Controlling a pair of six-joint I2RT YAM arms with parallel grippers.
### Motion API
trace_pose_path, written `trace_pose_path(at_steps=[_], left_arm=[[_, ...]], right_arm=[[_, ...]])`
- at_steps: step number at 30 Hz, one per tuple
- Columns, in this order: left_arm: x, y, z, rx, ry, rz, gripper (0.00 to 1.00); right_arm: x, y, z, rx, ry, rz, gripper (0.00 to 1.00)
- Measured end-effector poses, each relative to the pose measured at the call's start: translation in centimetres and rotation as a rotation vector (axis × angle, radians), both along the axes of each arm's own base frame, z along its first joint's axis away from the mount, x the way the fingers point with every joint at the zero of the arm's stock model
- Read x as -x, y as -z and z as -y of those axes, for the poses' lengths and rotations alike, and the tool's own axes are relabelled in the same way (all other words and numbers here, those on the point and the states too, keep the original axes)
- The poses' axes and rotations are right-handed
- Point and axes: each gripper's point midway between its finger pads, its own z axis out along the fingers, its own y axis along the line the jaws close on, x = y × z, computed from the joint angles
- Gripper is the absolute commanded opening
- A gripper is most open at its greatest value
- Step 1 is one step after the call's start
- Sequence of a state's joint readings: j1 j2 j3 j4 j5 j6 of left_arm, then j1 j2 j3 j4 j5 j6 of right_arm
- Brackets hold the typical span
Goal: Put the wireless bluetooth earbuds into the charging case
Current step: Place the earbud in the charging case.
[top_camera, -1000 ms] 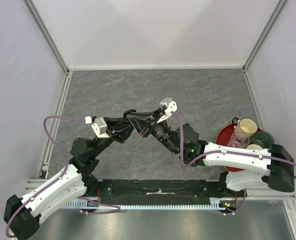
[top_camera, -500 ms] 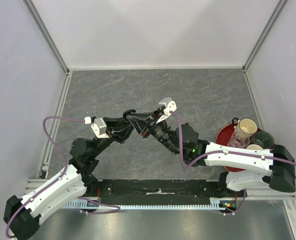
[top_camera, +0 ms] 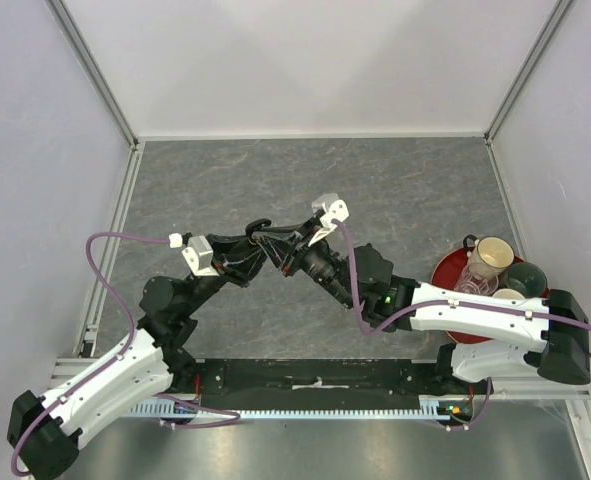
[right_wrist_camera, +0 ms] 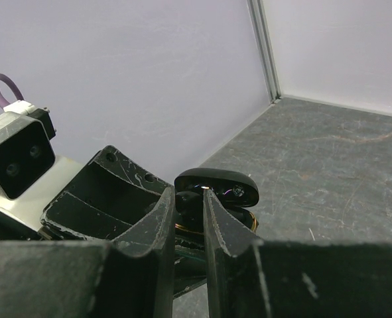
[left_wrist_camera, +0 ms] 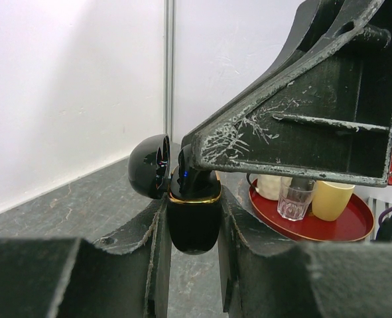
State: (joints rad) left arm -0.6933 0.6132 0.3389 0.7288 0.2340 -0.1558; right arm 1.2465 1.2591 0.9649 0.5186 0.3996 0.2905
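The glossy black charging case point(left_wrist_camera: 194, 232) with a gold rim is held upright off the table, my left gripper point(left_wrist_camera: 192, 211) shut on its body. Its lid point(left_wrist_camera: 149, 165) is swung open to the left. One black earbud point(right_wrist_camera: 190, 203), showing a small blue light in the left wrist view, sits at the case's mouth. My right gripper point(right_wrist_camera: 190, 197) is shut on that earbud and comes in roughly level from the right to the case. In the top view both grippers meet at mid-table point(top_camera: 283, 250) and hide part of the case. No other earbuds show.
A red tray point(top_camera: 443, 272) at the right edge holds a cream mug point(top_camera: 490, 255), a green bowl point(top_camera: 525, 278) and a clear glass point(top_camera: 472, 283). The left wrist view shows the same tray point(left_wrist_camera: 315, 228) behind the case. White walls enclose the grey table.
The right wrist has edged slightly left and away over the case. The left arm and the case have stayed put.
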Motion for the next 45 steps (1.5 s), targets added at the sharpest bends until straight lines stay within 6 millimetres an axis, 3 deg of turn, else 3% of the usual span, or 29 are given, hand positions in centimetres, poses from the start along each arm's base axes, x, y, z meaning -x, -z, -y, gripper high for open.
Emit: trace_pose_path(at_steps=[12,20,36,45], left_arm=[[-0.1,0.5,0.1,-0.012,0.0,-0.014,0.02],[-0.3,0.7,0.0,-0.017,-0.01,-0.027,0.02],[-0.6,1.1,0.0,-0.03,-0.024,-0.033,0.02],[-0.2,-0.1,-0.4,0.0,-0.026,0.002,0.02]], right_arm=[[-0.1,0.5,0.0,0.074,0.018,-0.002,0.09],[-0.4,0.9,-0.1,0.142,0.039,0.006,0.23],[-0.2,1.3,0.1,0.191,0.043,0.037,0.42],[-0.5,1.2,2.4,0.137,0.09,0.067,0.52]])
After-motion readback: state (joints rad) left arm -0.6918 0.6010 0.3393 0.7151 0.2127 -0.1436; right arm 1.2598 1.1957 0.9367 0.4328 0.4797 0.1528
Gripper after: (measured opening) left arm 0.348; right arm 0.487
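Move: The right gripper has the black earbud at its fingertips, already at its slot. The charging case's body lies about 1 cm ahead, 1 cm left and 2 cm below, with the raised lid some 3 cm ahead and 2 cm left, level with the fingers. The case is held in the left gripper's tips, its middle roughly 1 cm ahead, 1 cm right and 1 cm above the left hand point. Press the earbud down into its slot with the right gripper, sinking about 1.5 cm while the fingertips tip some 10 degrees downward. Keep the left grip on the case and let that hand give about 1 cm downward. Then open the right fingers and draw them off some 2.5 cm to the right, as the left hand comes back up. ##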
